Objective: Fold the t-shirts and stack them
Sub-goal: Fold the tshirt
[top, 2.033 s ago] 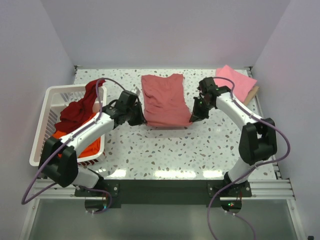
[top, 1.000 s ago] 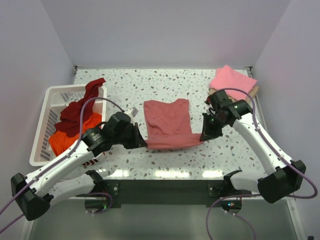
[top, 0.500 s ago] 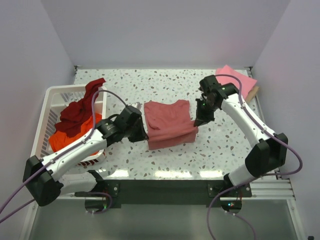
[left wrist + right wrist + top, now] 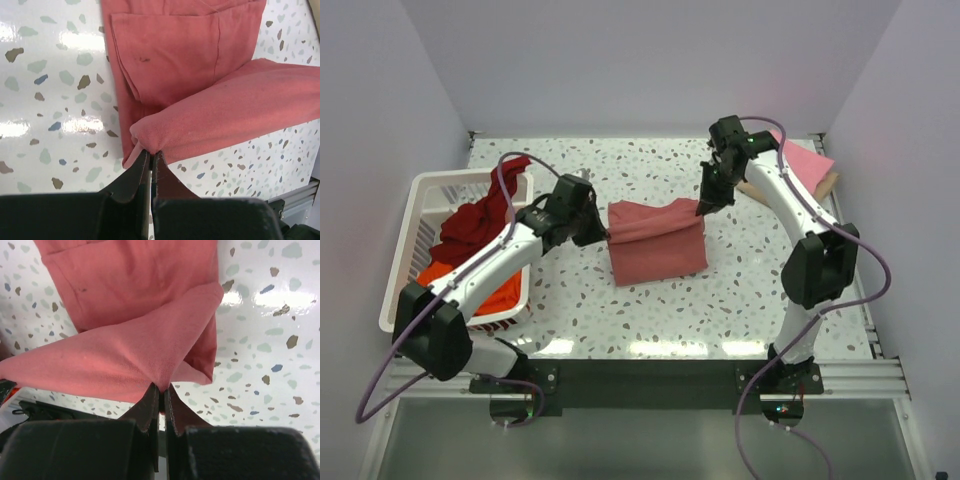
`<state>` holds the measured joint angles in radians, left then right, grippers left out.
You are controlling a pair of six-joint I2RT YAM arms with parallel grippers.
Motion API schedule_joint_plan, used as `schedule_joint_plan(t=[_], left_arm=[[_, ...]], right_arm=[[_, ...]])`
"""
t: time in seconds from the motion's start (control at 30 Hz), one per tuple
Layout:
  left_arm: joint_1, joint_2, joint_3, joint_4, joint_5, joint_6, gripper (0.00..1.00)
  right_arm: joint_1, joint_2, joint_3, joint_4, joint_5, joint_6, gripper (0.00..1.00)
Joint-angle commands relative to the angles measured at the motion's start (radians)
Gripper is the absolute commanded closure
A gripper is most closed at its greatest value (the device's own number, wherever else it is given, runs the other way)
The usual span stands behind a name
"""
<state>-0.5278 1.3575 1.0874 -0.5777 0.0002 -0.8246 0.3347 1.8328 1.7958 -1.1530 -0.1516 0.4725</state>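
Observation:
A dusty rose-red t-shirt (image 4: 655, 245) lies in the middle of the table, its near edge lifted and carried back over its far part. My left gripper (image 4: 606, 234) is shut on the fold's left corner (image 4: 150, 145). At the right corner (image 4: 162, 382), my right gripper (image 4: 703, 208) pinches the same cloth. A bright pink t-shirt (image 4: 803, 165) lies folded at the far right corner. A dark maroon t-shirt (image 4: 475, 222) and an orange t-shirt (image 4: 500, 285) fill the basket.
The white slatted basket (image 4: 410, 250) stands at the table's left edge, close beside my left arm. Under the pink shirt a folded tan t-shirt's edge (image 4: 832, 184) shows. Walls close in on the back and both sides.
Both grippers, still pinching the rose-red shirt's near edge, have carried it away from me toward the shirt's far end, doubling the cloth over itself.

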Motion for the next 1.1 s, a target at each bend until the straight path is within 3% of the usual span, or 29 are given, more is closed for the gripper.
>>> schedule_joint_plan(t=[0.0, 0.4, 0.43, 0.5, 0.53, 0.6, 0.63, 0.77, 1.07], left_arm=[[0.034, 0.075, 0.069, 0.062, 0.037, 0.076, 1.00], [0.137, 0.403, 0.293, 0.082, 0.055, 0.143, 1.00], [0.144, 0.432, 0.358, 0.082, 0.055, 0.153, 0.98], [0.164, 0.520, 0.452, 0.037, 0.058, 0.160, 0.69], [0.166, 0.541, 0.553, 0.015, 0.041, 0.172, 0.40], [0.166, 0.575, 0.650, -0.014, 0.030, 0.183, 0.20], [0.166, 0.575, 0.661, -0.014, 0.035, 0.194, 0.11], [0.166, 0.563, 0.642, -0.020, 0.064, 0.205, 0.05], [0.163, 0.410, 0.367, 0.042, 0.101, 0.200, 0.05]], right_arm=[[-0.023, 0.071, 0.086, 0.003, 0.009, -0.028, 1.00], [-0.089, 0.325, 0.338, 0.030, 0.003, -0.002, 1.00], [-0.098, 0.362, 0.377, 0.042, -0.005, 0.011, 0.90], [-0.120, 0.394, 0.431, 0.053, -0.029, 0.028, 0.60], [-0.123, 0.416, 0.489, 0.050, -0.037, 0.028, 0.34], [-0.126, 0.411, 0.523, 0.056, -0.039, 0.017, 0.15], [-0.126, 0.399, 0.507, 0.070, -0.040, 0.009, 0.11], [-0.149, 0.297, 0.346, 0.156, -0.086, -0.008, 0.08], [-0.168, 0.083, 0.018, 0.226, -0.146, -0.127, 0.07]])
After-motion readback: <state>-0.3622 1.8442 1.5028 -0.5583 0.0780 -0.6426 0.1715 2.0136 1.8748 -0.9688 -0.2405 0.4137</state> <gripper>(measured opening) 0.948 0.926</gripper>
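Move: Both grippers hold the t-shirt's raised edge, some 7 cm above the table. For the left one, the far left corner of the shirt lying on the table is about 10 cm ahead and level sideways; the laundry basket's middle is some 36 cm to its left and about 2 cm back. For the right one, the far right corner lies roughly 7 cm ahead and 1 cm left, and the pink shirt on the stack about 15 cm ahead and 24 cm right. Carry the held edge forward with both grippers over the lying part of the t-shirt, sinking about 4 to 5 cm on the way. After some 10 cm of reach, spread the fingers wide in full swing to let the edge go, follow through several centimetres more, then draw both open hands back 4 to 5 cm, the right easing to its right and the left lifting a little before it sinks again. ##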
